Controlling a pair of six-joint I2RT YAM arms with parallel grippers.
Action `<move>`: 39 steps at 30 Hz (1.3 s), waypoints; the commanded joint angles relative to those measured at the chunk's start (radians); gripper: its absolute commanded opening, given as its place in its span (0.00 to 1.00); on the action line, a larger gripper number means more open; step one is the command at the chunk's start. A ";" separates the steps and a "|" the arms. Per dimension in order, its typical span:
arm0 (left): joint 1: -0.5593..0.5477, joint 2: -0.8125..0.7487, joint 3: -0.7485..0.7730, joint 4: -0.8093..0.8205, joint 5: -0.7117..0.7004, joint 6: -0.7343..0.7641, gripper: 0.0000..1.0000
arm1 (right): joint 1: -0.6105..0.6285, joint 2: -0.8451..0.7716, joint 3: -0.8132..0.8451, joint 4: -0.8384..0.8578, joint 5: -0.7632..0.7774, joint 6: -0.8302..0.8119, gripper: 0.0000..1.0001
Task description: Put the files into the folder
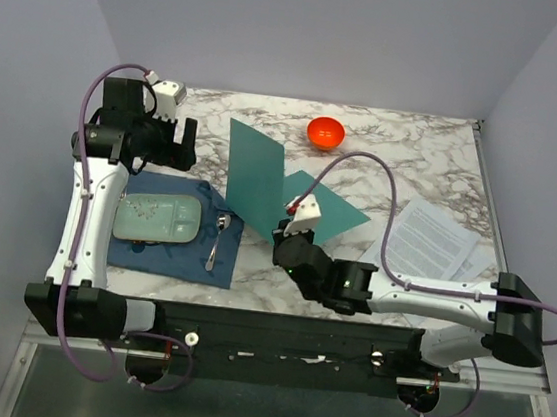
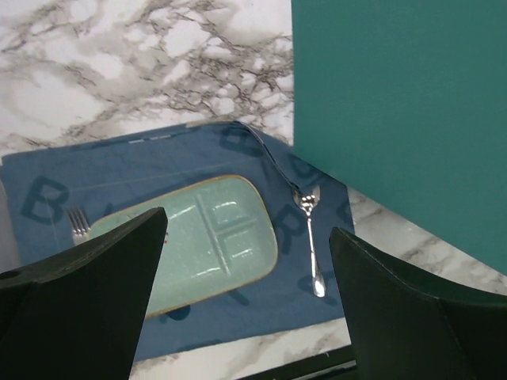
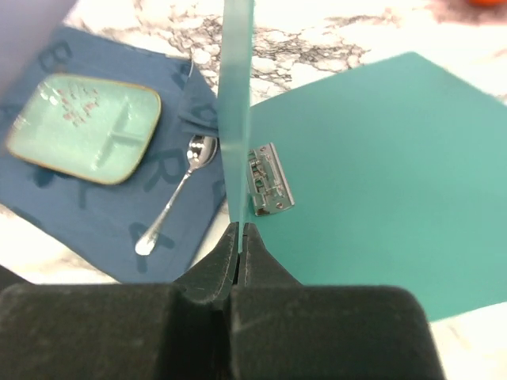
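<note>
The teal folder (image 1: 338,213) lies open mid-table, its back flat and its front cover (image 1: 255,178) lifted upright. My right gripper (image 1: 284,232) is shut on the lower edge of that cover (image 3: 236,111); the metal clip (image 3: 267,180) shows on the flat inner side (image 3: 380,174). The files (image 1: 434,239), white printed sheets, lie on the marble at the right, apart from the folder. My left gripper (image 1: 187,146) is open and empty at the far left, above the mat; the raised cover (image 2: 412,111) fills the right of its wrist view.
A dark blue mat (image 1: 175,247) at the left holds a pale green tray (image 1: 159,220), a spoon (image 1: 217,238) and a fork (image 2: 78,224). An orange bowl (image 1: 325,131) sits at the back. The table's right edge runs past the files.
</note>
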 commanded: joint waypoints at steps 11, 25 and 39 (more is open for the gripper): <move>0.024 -0.052 0.059 -0.042 0.298 -0.313 0.99 | 0.200 0.133 0.077 -0.189 0.428 -0.246 0.00; -0.034 0.081 -0.018 -0.028 0.294 -0.330 0.99 | 0.283 0.328 0.166 -0.159 0.410 -0.307 0.01; -0.103 0.123 -0.173 -0.024 0.248 -0.235 0.96 | 0.283 0.434 0.229 0.027 0.343 -0.469 0.00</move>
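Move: Off to the left hand's right, the raised cover of the teal folder has its middle about 16 cm away, 5 cm farther out and 10 cm below it. Under that hand, some 26 cm down, the spoon lies 6 cm right and 7 cm back, the tray 11 cm left and 2 cm back. From the right hand, which already pinches the cover's near edge, the cover's middle is about 17 cm ahead, 8 cm left and 2 cm below. Keeping its pinch on the cover's near edge, the right hand draws it back and down about 6 cm each, rolling some 40 degrees so its left side sinks, then eases left. Meanwhile the left hand, fingers staying wide open, shifts about 8 cm right towards the cover's free edge, first rising slightly, then sinking and tipping its fingers down. ##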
